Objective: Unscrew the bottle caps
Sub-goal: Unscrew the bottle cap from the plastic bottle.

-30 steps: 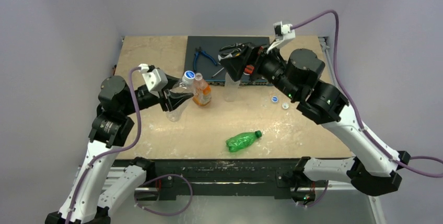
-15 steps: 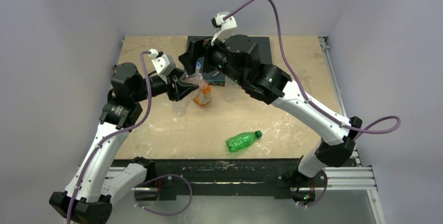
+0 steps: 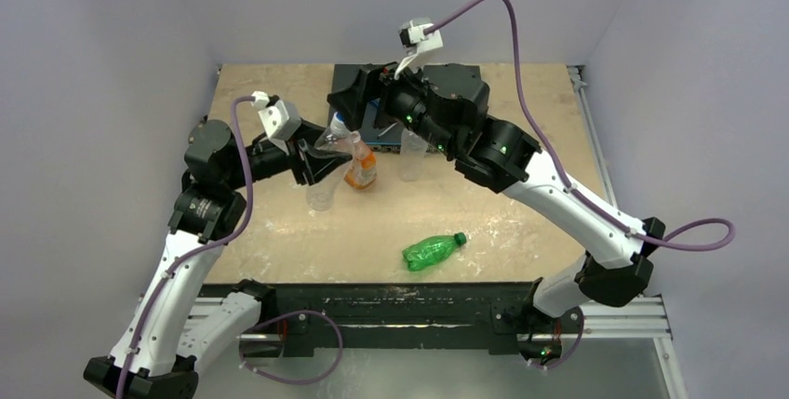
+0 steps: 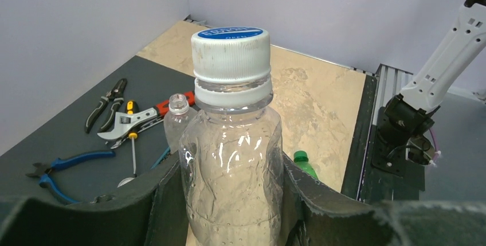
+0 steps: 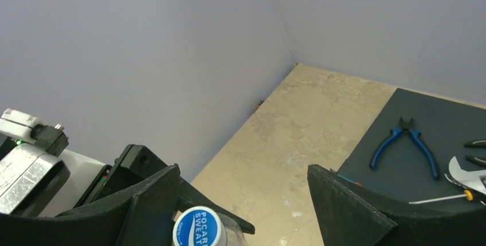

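Observation:
A clear crinkled bottle (image 4: 232, 160) stands between the pads of my left gripper (image 4: 232, 197), which is shut on its body. Its bottle cap (image 4: 230, 51) is white with a blue top and sits screwed on. In the top view this bottle (image 3: 323, 162) is held tilted above the table, beside the orange-label bottle (image 3: 361, 168). My right gripper (image 5: 243, 197) hovers open over that cap (image 5: 199, 227), which lies low beside its left finger, apart from the pads. A capless clear bottle (image 3: 412, 152) stands upright. The green bottle (image 3: 431, 250) lies on its side, green cap (image 4: 302, 157) on.
A dark mat (image 3: 465, 78) at the back of the table carries blue pliers (image 5: 410, 143), a wrench (image 4: 132, 123) and other hand tools. The right arm (image 3: 521, 171) stretches across the table's right half. Walls close in the left and back sides.
My right arm has swung left from the capless bottle to over the held bottle's cap, and its jaws have narrowed a little. The left arm has raised the bottle slightly.

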Motion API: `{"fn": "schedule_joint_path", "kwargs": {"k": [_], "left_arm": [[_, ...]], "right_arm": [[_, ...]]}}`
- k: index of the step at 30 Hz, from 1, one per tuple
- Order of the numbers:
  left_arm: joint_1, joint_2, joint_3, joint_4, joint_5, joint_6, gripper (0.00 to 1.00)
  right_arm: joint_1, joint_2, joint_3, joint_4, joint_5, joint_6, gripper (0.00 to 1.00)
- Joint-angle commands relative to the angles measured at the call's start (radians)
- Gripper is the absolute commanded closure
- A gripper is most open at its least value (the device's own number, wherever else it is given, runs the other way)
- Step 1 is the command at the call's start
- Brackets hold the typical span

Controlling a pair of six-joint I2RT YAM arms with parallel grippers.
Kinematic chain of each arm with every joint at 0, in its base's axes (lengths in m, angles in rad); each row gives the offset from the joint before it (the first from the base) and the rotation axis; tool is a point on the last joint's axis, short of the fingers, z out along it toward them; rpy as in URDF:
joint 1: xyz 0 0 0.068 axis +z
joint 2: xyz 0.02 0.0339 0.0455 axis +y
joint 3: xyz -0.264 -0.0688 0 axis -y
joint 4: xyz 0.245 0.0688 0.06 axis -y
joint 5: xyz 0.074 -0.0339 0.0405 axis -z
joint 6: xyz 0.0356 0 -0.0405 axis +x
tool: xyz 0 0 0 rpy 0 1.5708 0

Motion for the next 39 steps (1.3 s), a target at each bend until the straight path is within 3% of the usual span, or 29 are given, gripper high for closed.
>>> {"fn": "schedule_joint_path", "kwargs": {"k": [1, 8, 15, 21, 30, 33, 35, 39], "left_arm": [[0.004, 0.005, 0.003, 0.053, -0.053, -0.040, 1.00], [0.004, 0.006, 0.007, 0.050, -0.057, -0.035, 1.00], [0.004, 0.022, 0.015, 0.060, -0.079, -0.043, 1.00], [0.004, 0.021, 0.024, 0.075, -0.092, -0.058, 1.00], [0.004, 0.005, 0.025, 0.050, -0.068, -0.051, 1.00], [0.004, 0.009, 0.041, 0.056, -0.012, -0.079, 1.00], [0.004, 0.012, 0.052, 0.077, 0.075, -0.126, 1.00], [0.004, 0.035, 0.058, 0.231, 0.327, -0.349, 1.00]], "right_arm": [[0.004, -0.017, -0.032, 0.060, -0.043, 0.024, 0.15], [0.019, 0.000, -0.029, 0.072, -0.086, 0.034, 0.19], [0.032, -0.006, -0.078, 0.136, -0.109, 0.065, 0.39], [0.034, 0.010, -0.057, 0.116, -0.107, 0.063, 0.43], [0.034, -0.021, -0.082, 0.145, -0.102, 0.052, 0.86], [0.034, -0.041, -0.094, 0.162, -0.166, 0.024, 0.94], [0.034, -0.091, -0.127, 0.223, -0.294, -0.034, 0.96], [0.030, -0.178, -0.177, 0.312, -0.546, -0.123, 0.97]]}}
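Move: The white cap with the blue top is on the bottle that the left hand holds; it lies about 4 cm back, 3 cm left and 2 cm below the right hand. On the table some 40 cm below the right hand stand an orange-labelled bottle, roughly 7 cm ahead and 3 cm left, and a clear open bottle about 9 cm ahead and 11 cm right. From the left hand the cap is about 9 cm above, 2 cm ahead and 3 cm right. The right fingers close from wide and pinch the cap from both sides, after that hand has come left, down and back onto it by about 4 cm. The left hand keeps its grip on the bottle and eases it some 2 cm forward to meet them; then both hands swing back together about 2.5 cm and slightly up, the right wrist now turned some 15 degrees counter-clockwise. ##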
